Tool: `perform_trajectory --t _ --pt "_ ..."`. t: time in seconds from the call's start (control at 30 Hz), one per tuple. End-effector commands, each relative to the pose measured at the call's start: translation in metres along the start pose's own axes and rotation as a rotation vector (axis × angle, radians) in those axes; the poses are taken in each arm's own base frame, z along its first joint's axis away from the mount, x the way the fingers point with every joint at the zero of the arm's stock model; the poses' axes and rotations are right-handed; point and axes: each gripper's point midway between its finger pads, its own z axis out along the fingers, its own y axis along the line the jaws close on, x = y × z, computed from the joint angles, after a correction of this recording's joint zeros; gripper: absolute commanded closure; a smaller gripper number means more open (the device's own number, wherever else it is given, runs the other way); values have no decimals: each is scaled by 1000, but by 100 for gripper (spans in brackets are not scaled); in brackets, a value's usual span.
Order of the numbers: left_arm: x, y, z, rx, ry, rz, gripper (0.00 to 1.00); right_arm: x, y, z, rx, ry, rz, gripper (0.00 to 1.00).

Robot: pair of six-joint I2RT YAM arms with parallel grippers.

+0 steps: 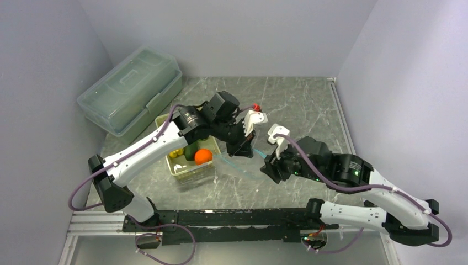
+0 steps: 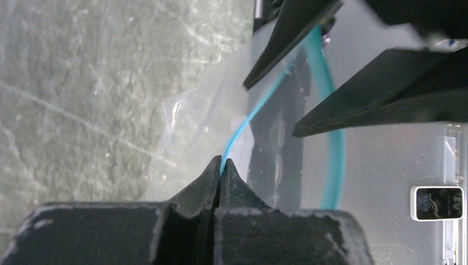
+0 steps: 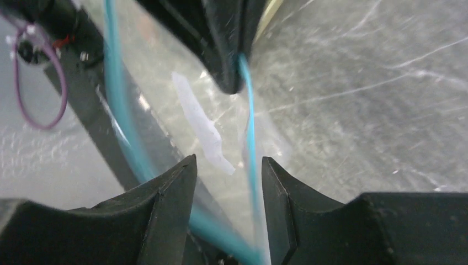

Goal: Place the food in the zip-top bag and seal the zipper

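Note:
The food lies in a pale basket (image 1: 177, 169): an orange (image 1: 203, 157), a dark green avocado (image 1: 191, 150) and yellow pieces (image 1: 176, 153). The clear zip-top bag (image 1: 238, 168) hangs between my two grippers, right of the basket. My left gripper (image 2: 222, 164) is shut on the teal zipper (image 2: 259, 105) at the bag's mouth. My right gripper (image 3: 228, 165) is open, and one run of the zipper (image 3: 251, 138) passes between its fingers, close to the right finger (image 3: 278, 190). In the top view the left gripper (image 1: 243, 148) and right gripper (image 1: 271, 165) face each other.
A large translucent lidded storage box (image 1: 131, 88) stands at the back left. The basket sits under the left arm's forearm. Grey walls close in the marble table (image 1: 298, 105) at the back and on both sides.

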Motion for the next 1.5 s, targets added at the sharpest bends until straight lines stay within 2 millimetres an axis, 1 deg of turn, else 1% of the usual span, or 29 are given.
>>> perform_trajectory --t 0.0,0.1,0.2,0.27,0.33,0.37,0.47,0.6,0.7,0.77,0.87,1.0,1.1,1.2,1.23,1.27,1.4,1.47 --pt "16 19 -9 -166 52 -50 100 -63 -20 -30 101 -297 67 46" --pt "7 23 -16 -210 15 -49 100 -75 -25 -42 128 -347 84 43" --pt "-3 25 -23 -243 -8 -41 100 -88 -39 -57 201 -408 123 38" --pt "-10 29 -31 -286 -12 -40 100 -97 -50 -69 254 -450 157 34" --pt "-15 33 -41 -339 -18 -41 100 -104 -55 -79 281 -489 183 28" --pt "-18 36 -46 -368 -25 -40 100 -107 -58 -82 295 -502 193 27" --pt "-27 43 -65 -463 -53 -41 100 -110 -66 -85 347 -511 218 26" --pt "-42 56 -99 -636 -112 -50 100 -109 -80 -83 442 -511 271 24" --pt "-47 69 -128 -789 -141 -52 100 -107 -85 -74 483 -490 278 23" --pt "-48 74 -142 -860 -151 -56 100 -105 -88 -66 511 -473 288 22" --pt "-49 83 -164 -985 -155 -66 100 -104 -85 -51 510 -457 290 21" --pt "-49 93 -200 -1168 -165 -83 100 -104 -81 -26 495 -442 286 19" --pt "-48 98 -227 -1299 -167 -90 100 -105 -77 0 454 -398 291 19" --pt "-43 102 -247 -1412 -142 -90 100 -104 -77 31 399 -352 307 19" --pt "-40 104 -252 -1453 -126 -91 100 -103 -74 43 358 -332 314 20" --pt "-37 105 -259 -1498 -112 -92 100 -100 -76 56 347 -306 321 20" --pt "-24 109 -279 -1653 -56 -101 100 -98 -73 93 316 -258 331 21" --pt "-18 108 -286 -1701 -38 -108 100 -97 -70 111 295 -233 336 21"
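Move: The left hand already pinches the bag's blue zipper edge; the food basket's middle lies about 20 cm ahead of it, 20 cm to its left and 15 cm below. From the left hand the orange is some 13 cm ahead and 16 cm left, the avocado about 17 cm ahead and 21 cm left. From the right hand, half open and empty, the basket is roughly 22 cm ahead, 29 cm left and 14 cm below. Left sweeps the pinched bag 25 cm left, forward and up towards the basket; right opens wider, arcing forward. ##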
